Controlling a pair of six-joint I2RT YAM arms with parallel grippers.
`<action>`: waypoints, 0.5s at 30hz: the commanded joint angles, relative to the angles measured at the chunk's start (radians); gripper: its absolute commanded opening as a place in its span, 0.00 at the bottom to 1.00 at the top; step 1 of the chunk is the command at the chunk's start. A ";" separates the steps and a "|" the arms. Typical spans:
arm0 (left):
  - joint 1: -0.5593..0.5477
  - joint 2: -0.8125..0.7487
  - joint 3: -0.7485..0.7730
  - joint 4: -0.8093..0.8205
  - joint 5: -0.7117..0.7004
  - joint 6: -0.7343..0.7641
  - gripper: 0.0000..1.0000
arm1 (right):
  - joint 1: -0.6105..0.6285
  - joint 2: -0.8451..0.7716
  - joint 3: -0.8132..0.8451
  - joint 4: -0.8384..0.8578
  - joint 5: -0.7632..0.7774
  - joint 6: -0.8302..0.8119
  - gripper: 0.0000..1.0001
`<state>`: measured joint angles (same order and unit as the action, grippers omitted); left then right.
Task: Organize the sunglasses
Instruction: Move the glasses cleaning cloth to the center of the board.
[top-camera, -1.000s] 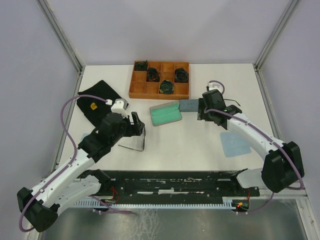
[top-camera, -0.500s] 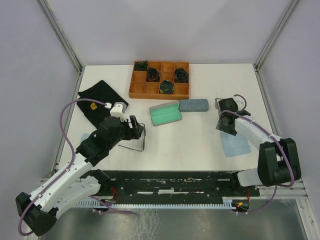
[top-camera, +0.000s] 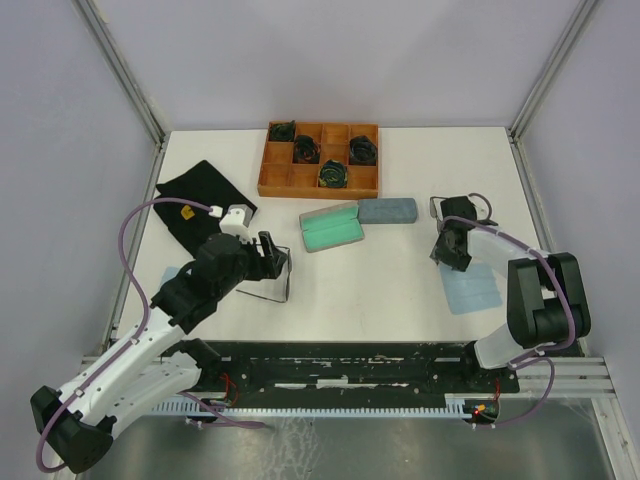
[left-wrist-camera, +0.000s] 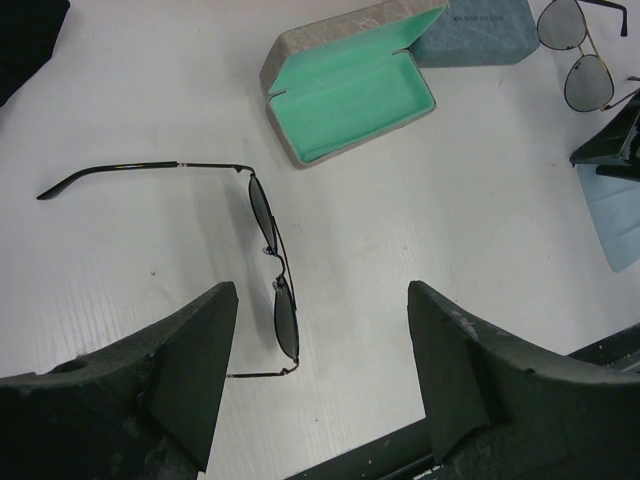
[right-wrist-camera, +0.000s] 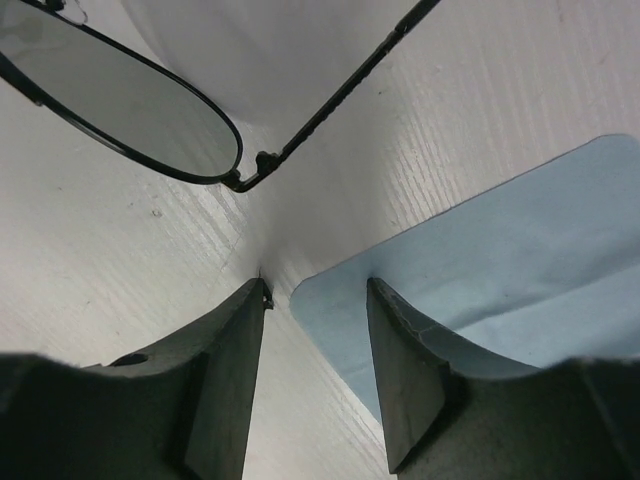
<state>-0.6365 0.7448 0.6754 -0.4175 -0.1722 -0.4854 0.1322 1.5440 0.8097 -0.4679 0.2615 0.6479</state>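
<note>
One pair of sunglasses lies unfolded on the white table just ahead of my left gripper, which is open with the near lens well below its fingers. The other sunglasses lie at the right, just beyond my right gripper. That gripper is open, its tips down at the table and astride a corner of a light blue cloth. An open case with green lining and a closed grey-blue case sit mid-table.
A wooden compartment tray holding dark green coiled bundles stands at the back. A black cloth lies at the left, and a second light blue cloth peeks out beside my left arm.
My right arm has pulled back from the cases to the right, come down over the blue cloth's corner, and narrowed its jaws. My left gripper stayed almost where it was, its jaws slightly narrower.
</note>
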 joint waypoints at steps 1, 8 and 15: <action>0.003 -0.006 0.006 0.039 0.017 -0.015 0.76 | -0.016 0.032 -0.035 0.047 -0.051 0.015 0.53; 0.003 -0.007 0.009 0.034 0.017 -0.012 0.74 | -0.022 0.054 -0.044 0.041 -0.093 0.002 0.38; 0.003 -0.015 0.006 0.032 0.021 -0.018 0.73 | -0.021 0.045 -0.057 0.009 -0.167 -0.021 0.13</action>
<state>-0.6361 0.7448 0.6754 -0.4179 -0.1684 -0.4854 0.1074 1.5463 0.8051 -0.4412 0.2161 0.6231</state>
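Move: The glasses cleaning cloth lies flat under the right hand, its far left corner right at the fingertips; its middle is about 6 cm back and 7 cm to the right, some 1 cm lower. The thin-framed sunglasses lie about 12 cm ahead and 2 cm to the right, the blue-grey case roughly 14 cm ahead and 15 cm to the left. From the left hand, the cloth is some 48 cm to the right, 7 cm back and 18 cm below. Staying low at the tabletop, with less than 1 cm of drift, the right hand closes its fingers from about half open until the tips meet on the cloth's far left corner and pinch its edge. The wrist keeps its steep downward pointing, and there is no lift yet. ##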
